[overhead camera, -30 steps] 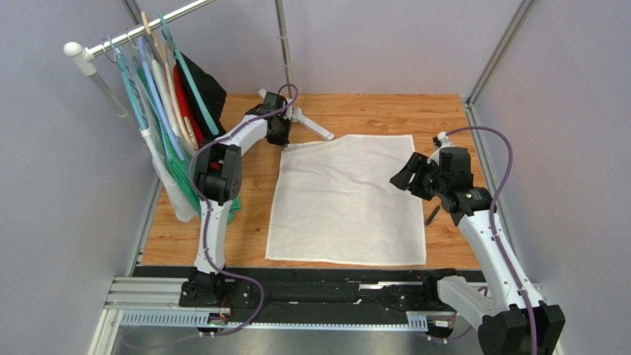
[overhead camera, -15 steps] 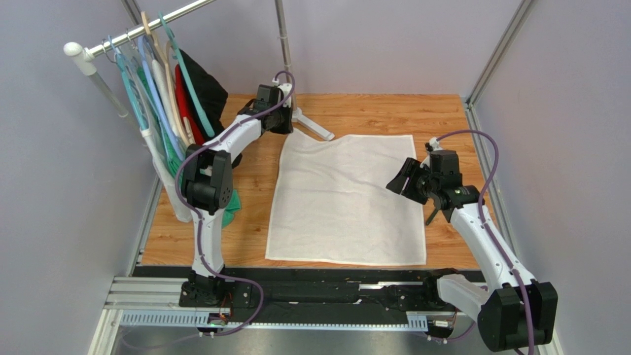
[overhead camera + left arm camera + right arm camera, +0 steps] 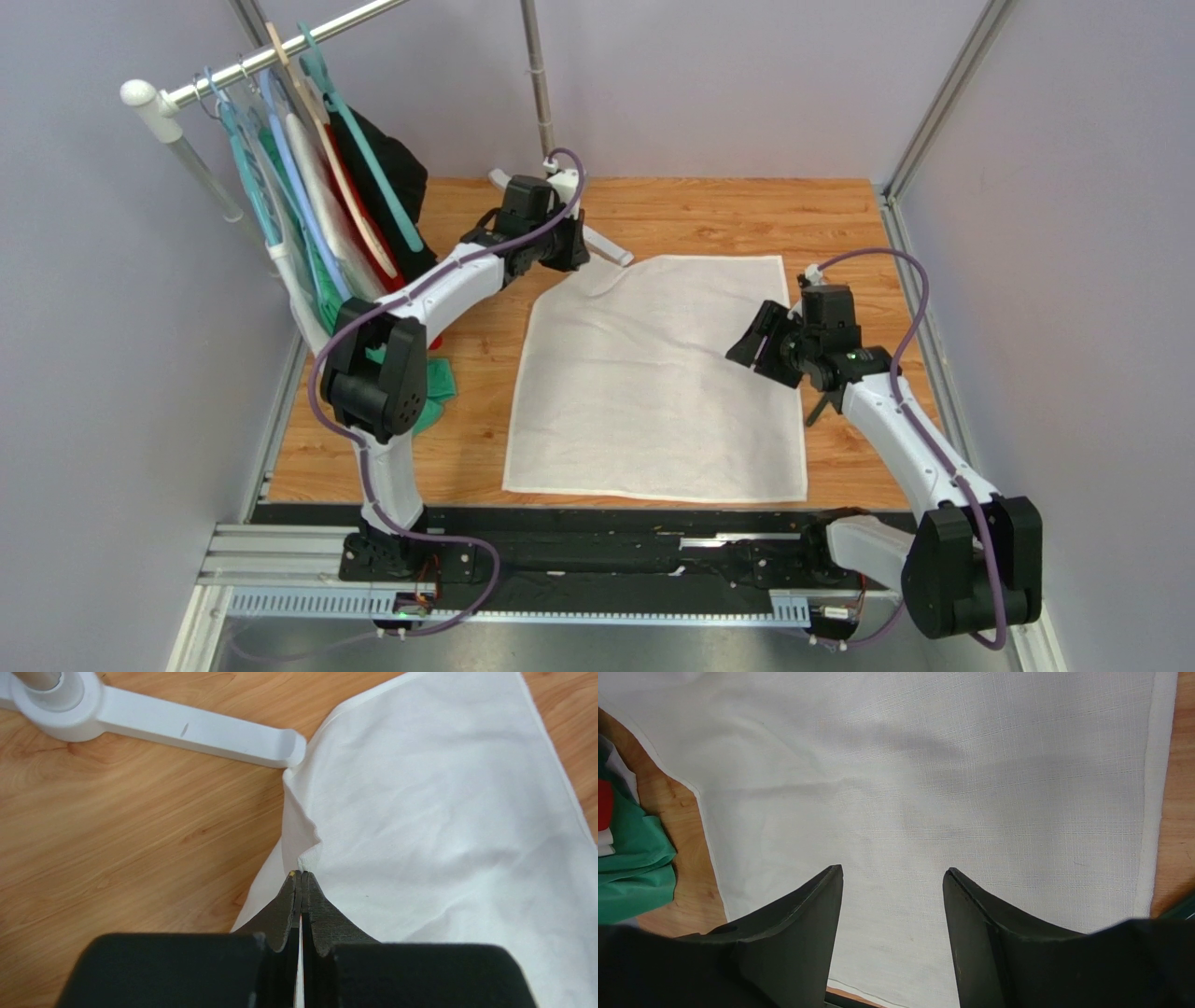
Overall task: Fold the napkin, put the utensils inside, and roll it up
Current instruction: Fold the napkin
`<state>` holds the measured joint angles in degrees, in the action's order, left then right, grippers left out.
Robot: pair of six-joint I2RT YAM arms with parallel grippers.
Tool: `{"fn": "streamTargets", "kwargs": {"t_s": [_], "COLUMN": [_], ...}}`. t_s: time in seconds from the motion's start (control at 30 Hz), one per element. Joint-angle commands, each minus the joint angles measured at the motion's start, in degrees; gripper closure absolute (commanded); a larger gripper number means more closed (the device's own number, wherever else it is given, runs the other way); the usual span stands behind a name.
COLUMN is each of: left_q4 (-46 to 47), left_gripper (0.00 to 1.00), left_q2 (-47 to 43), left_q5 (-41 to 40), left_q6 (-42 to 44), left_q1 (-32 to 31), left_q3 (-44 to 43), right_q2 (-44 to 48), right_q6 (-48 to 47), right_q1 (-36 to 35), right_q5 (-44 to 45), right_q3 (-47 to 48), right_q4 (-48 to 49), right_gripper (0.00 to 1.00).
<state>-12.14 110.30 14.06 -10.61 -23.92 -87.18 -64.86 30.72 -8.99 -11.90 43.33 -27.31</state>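
Observation:
The white napkin (image 3: 659, 378) lies spread on the wooden table, slightly wrinkled. My left gripper (image 3: 572, 261) is at its far left corner, and in the left wrist view the jaws (image 3: 300, 876) are shut on that corner. The cloth (image 3: 435, 812) there is pulled up into a fold. My right gripper (image 3: 744, 347) hovers open over the napkin's right edge, and its wrist view shows only cloth (image 3: 913, 777) between the spread fingers (image 3: 892, 871). A thin dark green utensil (image 3: 818, 408) lies on the wood just right of the napkin, beside the right arm.
A clothes rail with several hangers and garments (image 3: 323, 182) stands at the far left, with a green cloth (image 3: 442, 381) under it, also in the right wrist view (image 3: 633, 861). A white stand foot (image 3: 175, 724) lies next to the held corner. Metal frame posts flank the table.
The left gripper has moved right with the napkin's far left corner, drawing that corner inward into a fold. The right gripper has shifted slightly left over the napkin's edge, still open.

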Motion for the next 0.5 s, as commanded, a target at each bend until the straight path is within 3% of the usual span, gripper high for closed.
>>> {"fn": "streamTargets", "kwargs": {"t_s": [0.0,0.3,0.47], "left_q4": [5.4,11.6,16.5], "left_gripper": [1.0,1.0,1.0], "left_q2": [-4.9,-9.6,-10.5], "left_q5": [1.1,-0.3,-1.1], "left_q6": [-2.1,-4.9,-7.9], "left_q1": [-1.8,-8.6,-13.2], "left_q3": [2.6,11.8,16.8], "right_q2": [0.4,-0.8,-7.5], "right_q6": [3.2,18.1,24.2], "right_q1": [-0.8,-4.9,-9.7], "right_q5": [-0.4,-3.1,-2.5], "right_q3": [-0.3,-1.4,0.5], "right_q4": [5.0,16.4,23.5], "right_gripper": [0.41,0.41,0.41]}}
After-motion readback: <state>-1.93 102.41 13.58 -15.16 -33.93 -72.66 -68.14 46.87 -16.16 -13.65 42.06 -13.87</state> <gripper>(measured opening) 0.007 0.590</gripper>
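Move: The left hand holds the napkin's far-left corner about 12 cm above the table; the open right hand waits some 17 cm back and 28 cm right of it, about 3 cm lower. From the left hand the rack foot's near end is about 5 cm ahead, 6 cm right, 11 cm down. For the right hand the held corner is thus 17 cm ahead, 28 cm left, and the fork about 14 cm right, 1 cm back, 9 cm down. Keeping its shut-finger pinch on the corner, the left hand draws it back about 8 cm and 6 cm to the right, away from the rack foot and in over the napkin towards the right hand, rising some 2 cm before sinking again as it gathers speed. The right hand comes to meet it, sweeping about 6 cm left with a little forward and upward drift over the cloth, its left side rolling up some 15 degrees, fingers staying open and empty. ##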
